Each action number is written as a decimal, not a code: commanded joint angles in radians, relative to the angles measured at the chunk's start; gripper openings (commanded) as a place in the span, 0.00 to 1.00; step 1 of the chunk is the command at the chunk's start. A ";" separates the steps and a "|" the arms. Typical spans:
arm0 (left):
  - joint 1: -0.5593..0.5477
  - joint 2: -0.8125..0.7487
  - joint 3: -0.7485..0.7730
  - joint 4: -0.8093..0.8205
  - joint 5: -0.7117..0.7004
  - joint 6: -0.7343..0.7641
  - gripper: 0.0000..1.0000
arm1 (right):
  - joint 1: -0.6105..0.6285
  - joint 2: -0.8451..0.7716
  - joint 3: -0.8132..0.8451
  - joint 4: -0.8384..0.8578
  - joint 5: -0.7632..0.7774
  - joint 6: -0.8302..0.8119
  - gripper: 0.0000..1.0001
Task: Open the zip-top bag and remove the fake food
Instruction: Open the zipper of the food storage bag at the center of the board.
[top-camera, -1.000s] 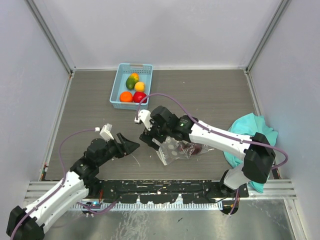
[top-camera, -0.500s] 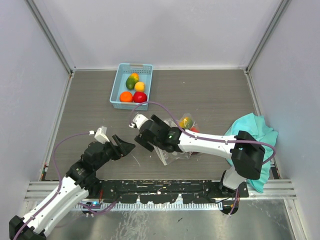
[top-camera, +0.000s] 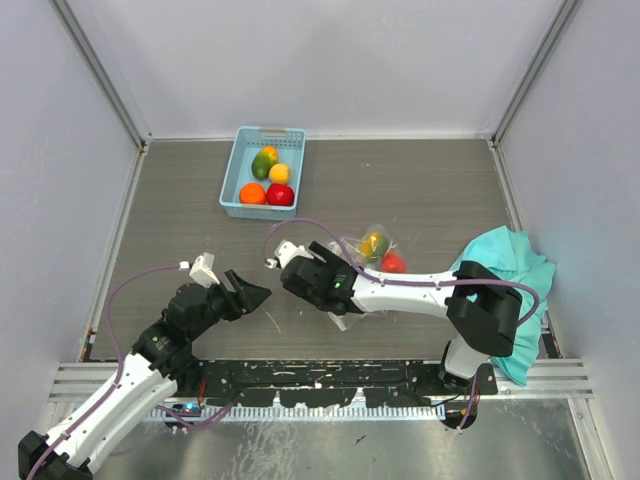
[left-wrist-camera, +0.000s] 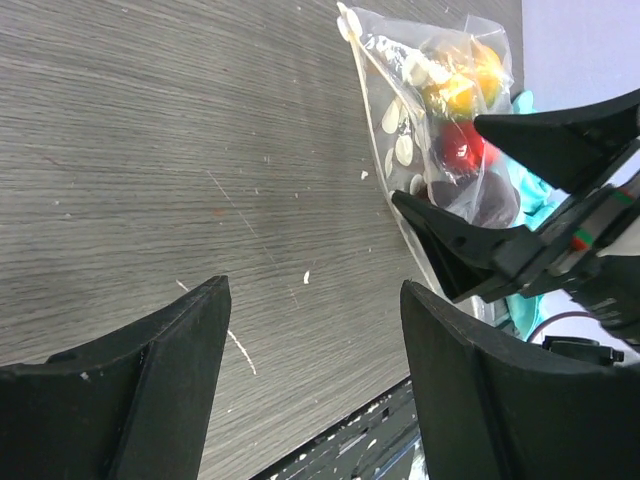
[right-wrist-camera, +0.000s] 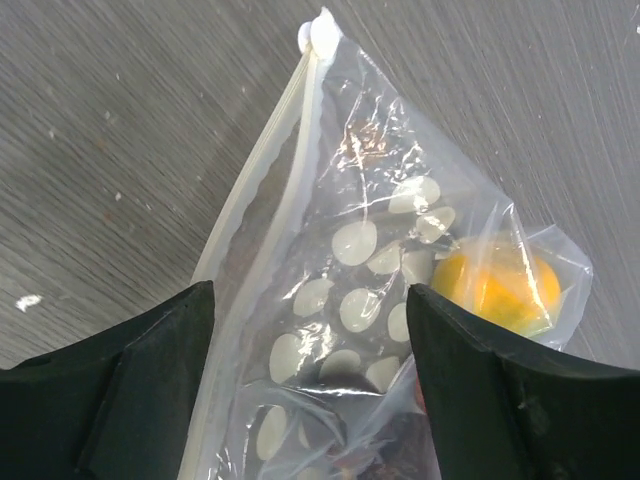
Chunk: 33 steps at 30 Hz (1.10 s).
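The clear zip-top bag (top-camera: 362, 262) with white dots lies on the table right of centre, its zip edge (right-wrist-camera: 262, 190) to the left. Fake food shows inside it: a yellow-orange fruit (right-wrist-camera: 500, 285), a red one (top-camera: 393, 263) and a dark one (left-wrist-camera: 490, 205). My right gripper (right-wrist-camera: 310, 300) hangs open right over the bag, one finger on each side of the dotted part; the top view shows it at the bag's near-left end (top-camera: 330, 292). My left gripper (top-camera: 255, 290) is open over bare table (left-wrist-camera: 315, 290), left of the bag (left-wrist-camera: 400, 120).
A light-blue basket (top-camera: 270, 130) at the back left holds green, yellow, orange and red fruits. A teal cloth (top-camera: 500, 265) lies bunched at the right edge. The black rail (top-camera: 320, 375) with the arm bases runs along the near edge.
My right gripper has moved lower over the bag, uncovering the yellow and red fruits behind it. My left gripper drew back slightly toward the near-left, then stayed still.
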 joint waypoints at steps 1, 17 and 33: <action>-0.003 0.006 -0.003 0.102 0.041 -0.012 0.69 | 0.005 -0.045 -0.052 0.065 0.079 -0.066 0.75; -0.008 0.166 -0.014 0.417 0.213 -0.055 0.69 | -0.046 -0.261 -0.136 0.155 -0.102 -0.208 0.01; -0.081 0.210 0.010 0.538 0.205 -0.092 0.69 | -0.149 -0.415 -0.208 0.074 -0.644 -0.379 0.01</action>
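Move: About 3 cm to the right hand's right, 1 cm back and 2 cm below is the upper lip of the zip-top bag's mouth. The zipper's tab end is roughly 4 cm left, 3 cm ahead and 4 cm down; inside the bag a yellow fruit sits some 9 cm right and 5 cm ahead, a red fruit 13 cm right and level. From the left hand that lip is around 18 cm right and 4 cm ahead. Sinking slightly while going about 3 cm right, the right hand shuts its open fingers on the bag's upper lip, then lifts it some 7 cm, turning about 20 degrees counter-clockwise and easing back and left late on. The left hand, fingers still open, travels 6 cm right towards the mouth, rising 5 cm and turning clockwise. ##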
